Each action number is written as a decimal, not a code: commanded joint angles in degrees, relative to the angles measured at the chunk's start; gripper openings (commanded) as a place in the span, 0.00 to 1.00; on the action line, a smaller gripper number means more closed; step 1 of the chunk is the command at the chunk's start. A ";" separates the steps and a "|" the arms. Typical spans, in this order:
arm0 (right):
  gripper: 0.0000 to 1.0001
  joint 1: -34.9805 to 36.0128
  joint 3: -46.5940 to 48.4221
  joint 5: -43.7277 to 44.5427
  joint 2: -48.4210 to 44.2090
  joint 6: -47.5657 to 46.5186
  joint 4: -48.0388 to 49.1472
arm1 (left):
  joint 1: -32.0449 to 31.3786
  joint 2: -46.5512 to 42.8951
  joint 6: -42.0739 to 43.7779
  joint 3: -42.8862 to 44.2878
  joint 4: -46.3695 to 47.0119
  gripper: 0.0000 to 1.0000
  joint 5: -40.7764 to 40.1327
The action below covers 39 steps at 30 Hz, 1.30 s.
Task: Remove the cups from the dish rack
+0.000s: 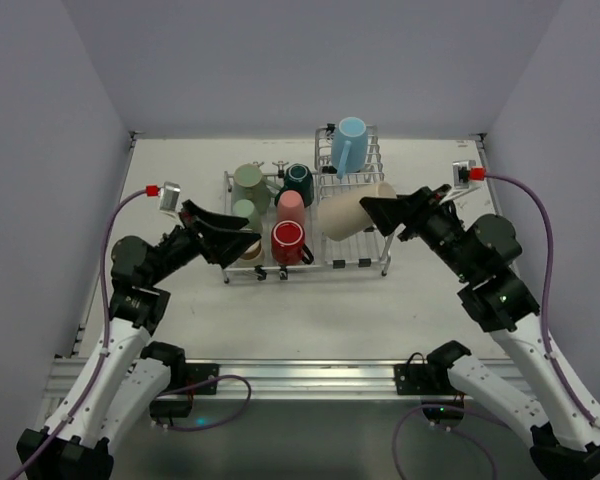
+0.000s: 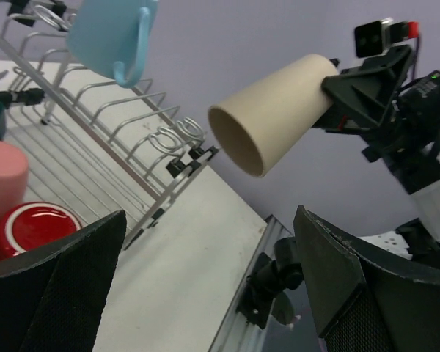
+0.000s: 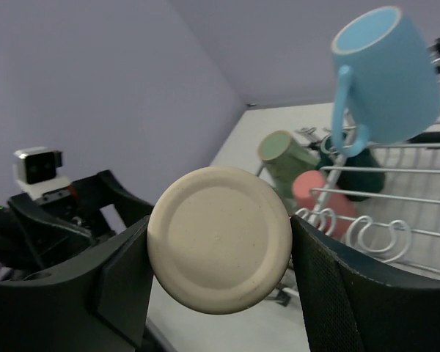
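Note:
The silver wire dish rack stands mid-table. My right gripper is shut on a large beige cup, held on its side above the rack's right part; its base fills the gap between the fingers in the right wrist view. A light blue mug hangs on the raised prongs. Two sage green cups, a dark teal cup, a pink cup and a red mug sit in the low section. My left gripper is open and empty at the rack's left front, partly covering a tan cup.
An aluminium rail runs along the near table edge by both arm bases. Lilac walls close in the back and both sides. The left wrist view shows my right arm holding the beige cup over the rack's corner.

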 commanded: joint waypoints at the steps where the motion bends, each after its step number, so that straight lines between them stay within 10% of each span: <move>1: 0.05 1.10 -5.21 -10.42 -0.33 15.62 16.59 | -1.68 -0.22 -14.25 -1.50 9.39 1.00 3.48; 16: 0.04 16.75 -8.21 -2.43 12.05 23.57 36.91 | -5.03 -2.68 -21.38 -3.09 11.77 0.86 0.58; 31: 0.10 21.93 -8.56 -4.45 24.71 27.35 44.65 | -4.94 -0.84 -17.70 -1.51 11.86 0.22 -4.16; 33: 0.19 22.37 -8.47 -4.63 26.38 27.44 44.56 | -4.94 -2.07 -14.19 0.42 7.67 0.02 -8.36; 37: 0.99 22.73 -8.91 -3.06 26.48 25.68 41.32 | -4.94 -2.78 -2.77 8.84 -7.09 0.00 -19.96; 39: 0.99 22.81 -9.00 -1.65 24.73 22.88 36.75 | -4.94 0.38 5.32 16.55 -19.39 0.00 -28.66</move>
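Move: Off to its right, about 21 cm away, 3 cm farther out and some 5 cm higher, the open left hand has the tall beige cup, held near its base by the right hand, mouth facing left. The left gripper is thus about 26 cm left of the right hand, 4 cm back, 6 cm lower. From the right hand the red cup lies 16 cm left, 5 cm ahead, 20 cm down; the pink cup 18 cm left, 12 cm ahead, 19 cm down. Leftward some 18 cm, sinking about 4 cm and turning about 25 degrees counter-clockwise, the right hand carries the tall beige cup mouth-first to the left gripper. The left hand eases back about 3 cm, closes on the cup's wall at the rim, one finger inside, then rises about 3.5 cm. The right fingers open at the end and come free of the base. ##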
